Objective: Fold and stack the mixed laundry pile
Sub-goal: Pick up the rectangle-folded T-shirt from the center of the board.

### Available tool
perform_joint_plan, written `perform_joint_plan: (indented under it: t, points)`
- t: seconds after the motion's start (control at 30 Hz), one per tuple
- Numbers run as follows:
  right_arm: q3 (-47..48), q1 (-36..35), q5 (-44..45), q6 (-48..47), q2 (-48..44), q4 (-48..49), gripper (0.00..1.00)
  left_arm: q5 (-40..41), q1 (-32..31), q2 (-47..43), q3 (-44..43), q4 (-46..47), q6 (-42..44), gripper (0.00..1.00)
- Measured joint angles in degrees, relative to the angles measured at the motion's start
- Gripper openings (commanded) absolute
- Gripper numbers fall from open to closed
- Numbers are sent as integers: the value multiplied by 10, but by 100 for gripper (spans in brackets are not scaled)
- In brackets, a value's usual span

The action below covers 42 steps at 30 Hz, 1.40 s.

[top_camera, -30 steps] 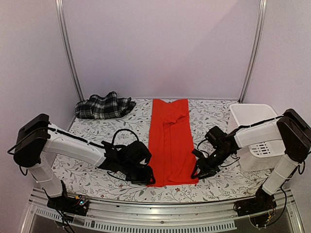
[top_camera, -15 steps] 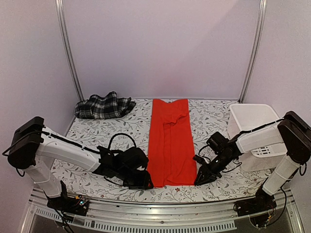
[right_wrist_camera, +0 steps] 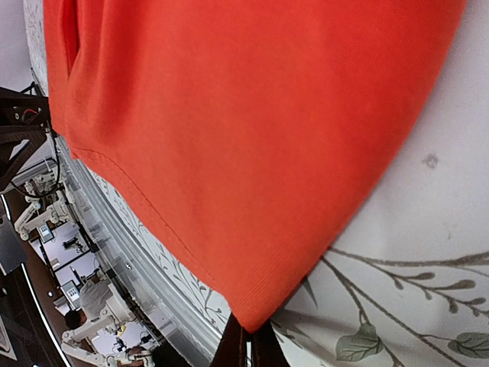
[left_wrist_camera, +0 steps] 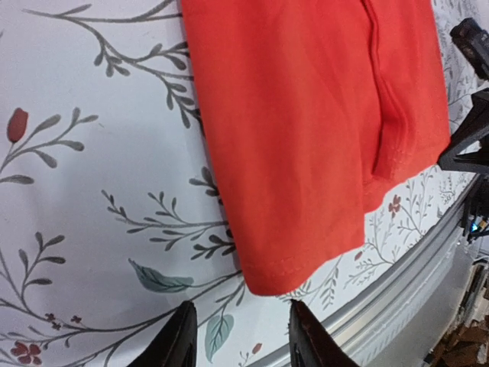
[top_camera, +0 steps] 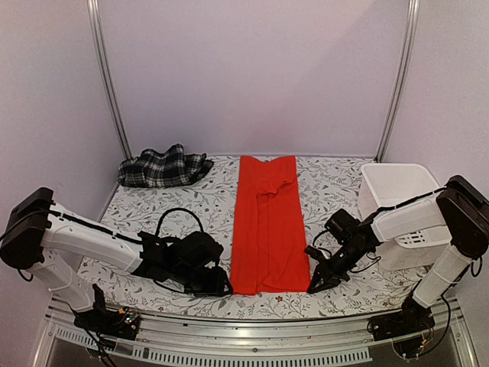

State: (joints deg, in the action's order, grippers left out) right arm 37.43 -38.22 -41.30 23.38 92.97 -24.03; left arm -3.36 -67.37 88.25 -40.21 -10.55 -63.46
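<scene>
The red shirt point(top_camera: 267, 222) lies folded into a long strip down the middle of the floral table cover. My right gripper point(top_camera: 312, 288) is at its near right corner. In the right wrist view the gripper point(right_wrist_camera: 248, 342) is shut, with the corner of the red shirt point(right_wrist_camera: 229, 138) pinched between the tips. My left gripper point(top_camera: 222, 290) sits low by the near left corner. In the left wrist view it point(left_wrist_camera: 241, 317) stands open, the shirt corner point(left_wrist_camera: 275, 279) just ahead of the fingertips point(left_wrist_camera: 186, 325) and not between them. The plaid garment point(top_camera: 164, 168) lies crumpled at the back left.
A white plastic basket point(top_camera: 397, 183) stands at the right edge, behind my right arm. The table's metal front rail point(top_camera: 244, 325) runs just below both grippers. Metal posts rise at the back corners.
My right gripper has shut on the shirt's near right corner. The left arm has drawn back and to the left, its gripper still open at the near left corner.
</scene>
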Motion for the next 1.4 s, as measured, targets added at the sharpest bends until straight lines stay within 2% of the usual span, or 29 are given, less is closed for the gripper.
perform_joint_plan:
  t: [0.17,0.37,0.5,0.6,0.63,0.87,1.1,1.2,1.4]
  points:
    - [0,0,0,0,0,0,0,4,3,-14,6,7,1,39]
    - [0,0,0,0,0,0,0,-5,3,56,-49,-8,20,32]
    - [1,0,0,0,0,-1,0,-9,-1,104,-101,-25,38,16]
    - [2,0,2,-3,-1,-5,0,-10,-3,117,-115,-37,43,2]
    - [3,0,2,-4,-3,-8,0,-10,-3,117,-115,-41,42,0]
    - [3,-7,8,-16,-50,-36,0,-5,-19,113,-127,-82,62,0]
    - [0,-45,-2,-26,-121,-54,0,-5,-55,110,-157,-117,106,0]
    - [18,-45,10,-28,-127,-65,0,-5,-34,99,-164,-127,123,0]
    - [106,-23,40,-37,-105,-60,0,-4,50,91,-211,-143,169,0]
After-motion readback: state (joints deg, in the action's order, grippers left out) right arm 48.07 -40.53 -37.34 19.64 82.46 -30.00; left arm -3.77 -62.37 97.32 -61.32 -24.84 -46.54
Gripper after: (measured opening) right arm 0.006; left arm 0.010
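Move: The red T-shirt's near left corner lies about 3 cm right of the open left hand, level fore and aft and 2 cm below it. The near right corner, already pinched by the right hand, is some 21 cm to the left hand's right. The shirt's middle lies about 26 cm ahead and 11 cm right of the left hand. From the right hand, the left corner is about 19 cm left, and the white basket's middle about 20 cm ahead and 30 cm right. The left fingers close and pinch the T-shirt's near left corner after the hand slides about 3.5 cm right and sinks slightly; the right hand waits, keeping its pinch on the near right corner. Both then lift together, drawing back a couple of centimetres before sweeping forward over the shirt, the right rising about 8.5 cm and edging left while its fingertips swing forward. ##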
